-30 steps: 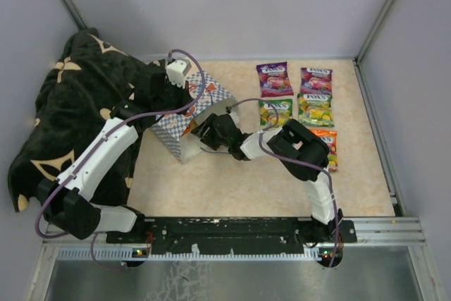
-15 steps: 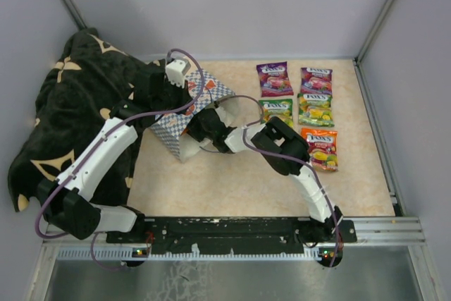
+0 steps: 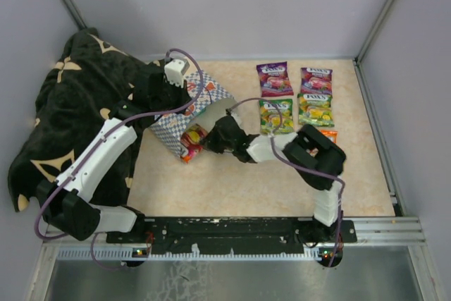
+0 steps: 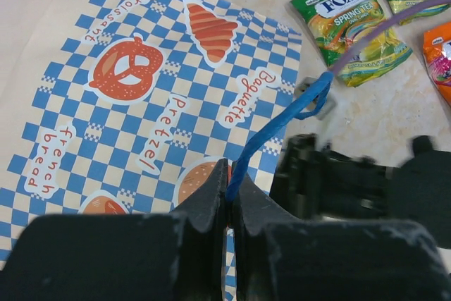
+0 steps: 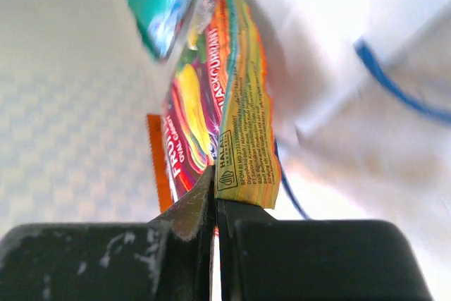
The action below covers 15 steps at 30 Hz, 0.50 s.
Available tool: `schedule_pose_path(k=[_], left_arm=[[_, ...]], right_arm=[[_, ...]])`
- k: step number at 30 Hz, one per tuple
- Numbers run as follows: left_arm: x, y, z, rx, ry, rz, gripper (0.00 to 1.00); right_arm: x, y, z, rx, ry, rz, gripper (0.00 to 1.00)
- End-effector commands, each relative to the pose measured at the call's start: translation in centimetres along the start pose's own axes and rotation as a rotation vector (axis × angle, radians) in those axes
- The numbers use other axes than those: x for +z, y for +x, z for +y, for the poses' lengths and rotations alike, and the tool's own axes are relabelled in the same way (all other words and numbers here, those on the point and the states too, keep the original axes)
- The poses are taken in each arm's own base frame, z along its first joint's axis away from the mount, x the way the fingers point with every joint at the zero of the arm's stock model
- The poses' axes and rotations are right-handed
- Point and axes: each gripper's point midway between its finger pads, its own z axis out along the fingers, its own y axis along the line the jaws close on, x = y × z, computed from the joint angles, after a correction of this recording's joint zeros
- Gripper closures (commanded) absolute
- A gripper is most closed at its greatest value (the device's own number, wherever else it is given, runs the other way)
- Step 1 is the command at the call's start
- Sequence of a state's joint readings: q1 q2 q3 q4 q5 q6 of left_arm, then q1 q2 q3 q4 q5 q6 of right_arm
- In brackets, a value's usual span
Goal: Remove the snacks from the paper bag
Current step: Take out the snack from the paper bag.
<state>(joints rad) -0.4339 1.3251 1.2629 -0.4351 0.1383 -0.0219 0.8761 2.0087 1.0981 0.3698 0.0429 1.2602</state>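
The blue-and-white checkered paper bag (image 3: 189, 112) lies on its side, mouth toward the right arm. My left gripper (image 3: 173, 81) is shut on its blue cord handle (image 4: 280, 123), pinched at the fingertips (image 4: 230, 206). At the bag's mouth, my right gripper (image 3: 211, 140) is shut on the edge of an orange-red snack packet (image 3: 192, 140), seen close up in the right wrist view (image 5: 211, 118) between the jaws (image 5: 215, 195). A teal packet (image 5: 158, 5) shows beside it, at the cream inside of the bag (image 5: 352, 40). Several snacks lie on the table: purple (image 3: 273, 79), purple (image 3: 316, 80), green (image 3: 275, 114), green-yellow (image 3: 315, 109).
A black patterned blanket (image 3: 63, 118) is heaped at the left, under the left arm. An orange packet (image 3: 328, 133) is mostly hidden behind the right arm's elbow. Grey walls close in the table at the back and both sides.
My right gripper went from open inside the bag's mouth to shut on the orange-red packet and drew back to the right, bringing the packet partly out. The left gripper stayed put.
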Motion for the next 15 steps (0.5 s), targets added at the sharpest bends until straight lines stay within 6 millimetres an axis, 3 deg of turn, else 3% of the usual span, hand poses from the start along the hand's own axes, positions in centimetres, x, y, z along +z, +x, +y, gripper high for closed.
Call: schedule_pose_path(k=[1,6,9,15], left_arm=[[-0.7,-1.1,0.8,0.01,-0.034,-0.033,0.92],[-0.7,-0.9,1.0,0.01,-0.048,-0.025,0.92],[-0.7,-1.0,1.1,0.012,-0.053,-0.026,0.92],[-0.6,-0.9,1.2,0.01,-0.057,-0.02,0.92]], right_arm=[[-8.2,1.1,1.6,-0.236,-0.08,0.143,1.0],[-15.2,2.0,-3.2,-0.424,-0.029,0.372,0.99],[-18.4,0.4,-7.2,-0.536,0.152,0.395,0.98],[-21.5,-4.7,-9.3,-0.409,0.212,0.232,1.0]])
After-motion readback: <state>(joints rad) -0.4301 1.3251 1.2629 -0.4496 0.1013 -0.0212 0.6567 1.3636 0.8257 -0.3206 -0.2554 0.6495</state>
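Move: The right hand's shut fingers already hold a fruit snack packet, its middle about 4 cm left and 1 ahead of them, 3 lower, at the paper bag's mouth; the bag's middle lies some 12 cm ahead, 6 left. Open table in front of the nearer green packet is about 25 cm right, level ahead and 6 below; that green packet lies 10 cm beyond this gap. From the left hand, the held packet is some 3 cm back, 4 right and 22 below. Keeping its pinch on the packet's edge, the right hand draws it out of the bag mouth and carries it quickly away, about 17 cm right and 10 cm back, towards the open table near the laid-out snacks. It rises some 5 cm early on, then runs mostly rightward while the wrist turns roughly 30 degrees, counter-clockwise and rolling its left side down. The left hand stays put, still gripping the blue handle. ##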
